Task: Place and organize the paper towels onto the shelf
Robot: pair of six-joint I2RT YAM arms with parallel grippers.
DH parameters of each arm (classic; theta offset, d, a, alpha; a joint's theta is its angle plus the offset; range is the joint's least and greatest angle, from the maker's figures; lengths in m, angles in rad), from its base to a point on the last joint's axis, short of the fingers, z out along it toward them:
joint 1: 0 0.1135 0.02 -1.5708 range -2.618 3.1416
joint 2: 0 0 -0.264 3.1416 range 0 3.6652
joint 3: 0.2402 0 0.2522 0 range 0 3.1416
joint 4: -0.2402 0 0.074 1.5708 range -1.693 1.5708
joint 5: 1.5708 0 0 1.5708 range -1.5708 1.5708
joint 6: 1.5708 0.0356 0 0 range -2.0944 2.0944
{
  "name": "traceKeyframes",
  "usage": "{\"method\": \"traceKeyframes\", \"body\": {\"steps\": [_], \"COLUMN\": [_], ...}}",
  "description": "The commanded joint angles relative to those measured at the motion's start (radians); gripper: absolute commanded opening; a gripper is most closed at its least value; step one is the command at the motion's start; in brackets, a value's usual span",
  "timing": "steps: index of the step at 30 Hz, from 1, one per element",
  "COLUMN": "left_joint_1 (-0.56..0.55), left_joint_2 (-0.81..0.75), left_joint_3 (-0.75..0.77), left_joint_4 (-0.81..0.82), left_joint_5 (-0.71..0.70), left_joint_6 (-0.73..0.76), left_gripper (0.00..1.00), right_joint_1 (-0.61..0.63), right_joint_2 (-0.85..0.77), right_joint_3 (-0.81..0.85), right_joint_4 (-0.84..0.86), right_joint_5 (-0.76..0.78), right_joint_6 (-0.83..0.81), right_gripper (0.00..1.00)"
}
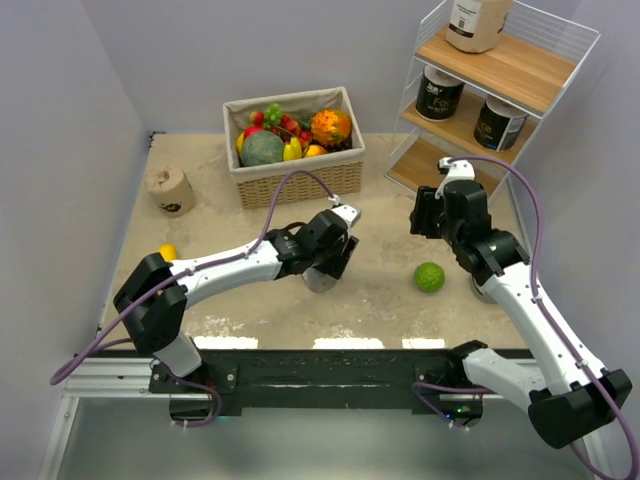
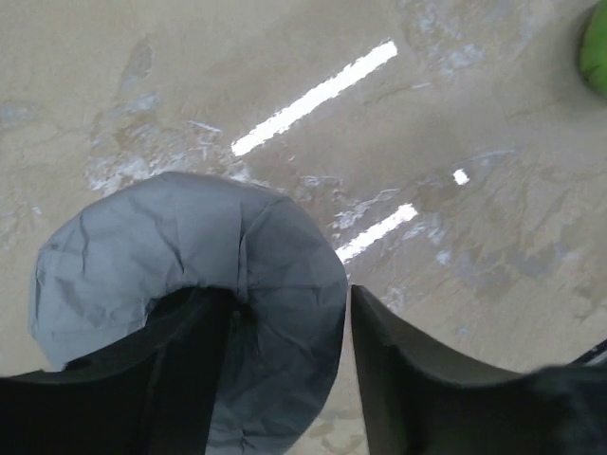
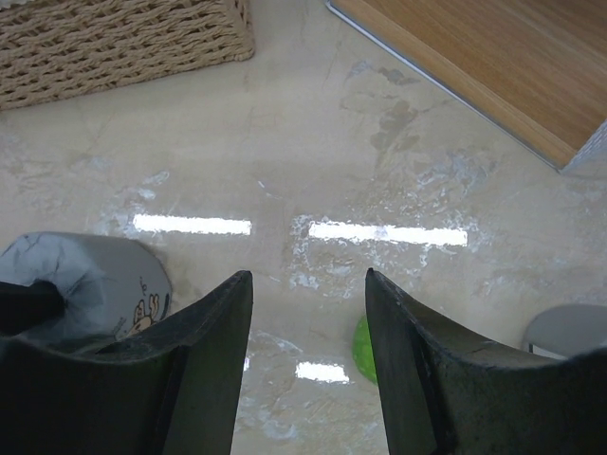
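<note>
A grey paper towel roll (image 2: 161, 246) lies on the table at mid-front, partly under my left gripper (image 1: 330, 260). In the left wrist view my left gripper (image 2: 289, 294) straddles the roll's wall: one finger sits in the hollow end, the other stands outside with a thin gap, so it is open. My right gripper (image 3: 307, 275) hangs open and empty over bare table, near the shelf (image 1: 540, 70). Two black rolls (image 1: 438, 95) stand on the middle board and a tan one (image 1: 478, 22) on the top board. Another tan roll (image 1: 170, 190) sits far left. A second grey roll (image 3: 569, 332) is mostly hidden under my right arm.
A wicker fruit basket (image 1: 293, 160) stands at the back centre. A green lime (image 1: 430, 277) lies just in front of my right gripper. A small yellow fruit (image 1: 167, 252) lies beside the left arm. The shelf's bottom board (image 3: 474, 66) is just beyond my right gripper.
</note>
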Motion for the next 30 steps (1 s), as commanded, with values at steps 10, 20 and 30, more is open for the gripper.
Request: {"method": "traceKeyframes", "body": {"steps": [10, 20, 30], "left_joint_1": [0.192, 0.751, 0.889], "left_joint_2": [-0.156, -0.276, -0.34], "left_joint_3": [0.165, -0.074, -0.177], "left_joint_4": [-0.047, -0.106, -0.039], "left_joint_5": [-0.012, 0.122, 0.237], "left_joint_6": [-0.008, -0.057, -0.096], "left_gripper": [0.91, 0.93, 0.95], "right_joint_1": [0.035, 0.388, 0.584], "right_joint_2": [0.085, 0.29, 0.56], "right_joint_3": [0.082, 0.202, 0.394], "right_joint_4": [0.048, 0.042, -0.018], "right_joint_5": [-0.199, -0.083, 0.021], "right_joint_6": [-0.004, -0.003, 0.077], "right_gripper": [0.53, 0.56, 0.6]}}
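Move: The gray paper towel stands upright right at the left hand, which has one finger in its hole and one outside the wall; its middle is about 1 cm ahead, 4 cm left and 5 cm below. The lemon lies some 35 cm left of that hand and 6 cm ahead. From the right hand the gray paper towel is about 23 cm left, 2 cm back and 20 cm below; the green ball sits almost beneath that hand, 2 cm back and 1 cm right. The gray paper towel is let go by the left hand: its fingers spread wide, it lifts out about 11 cm, swings some 30 cm left and somewhat forward, turning counter-clockwise, then sinks again towards the lemon. Meanwhile the right hand sweeps left to above the towel, sinking and drawing back slightly, turning some 30 degrees counter-clockwise with fingers still half open and not yet touching. ##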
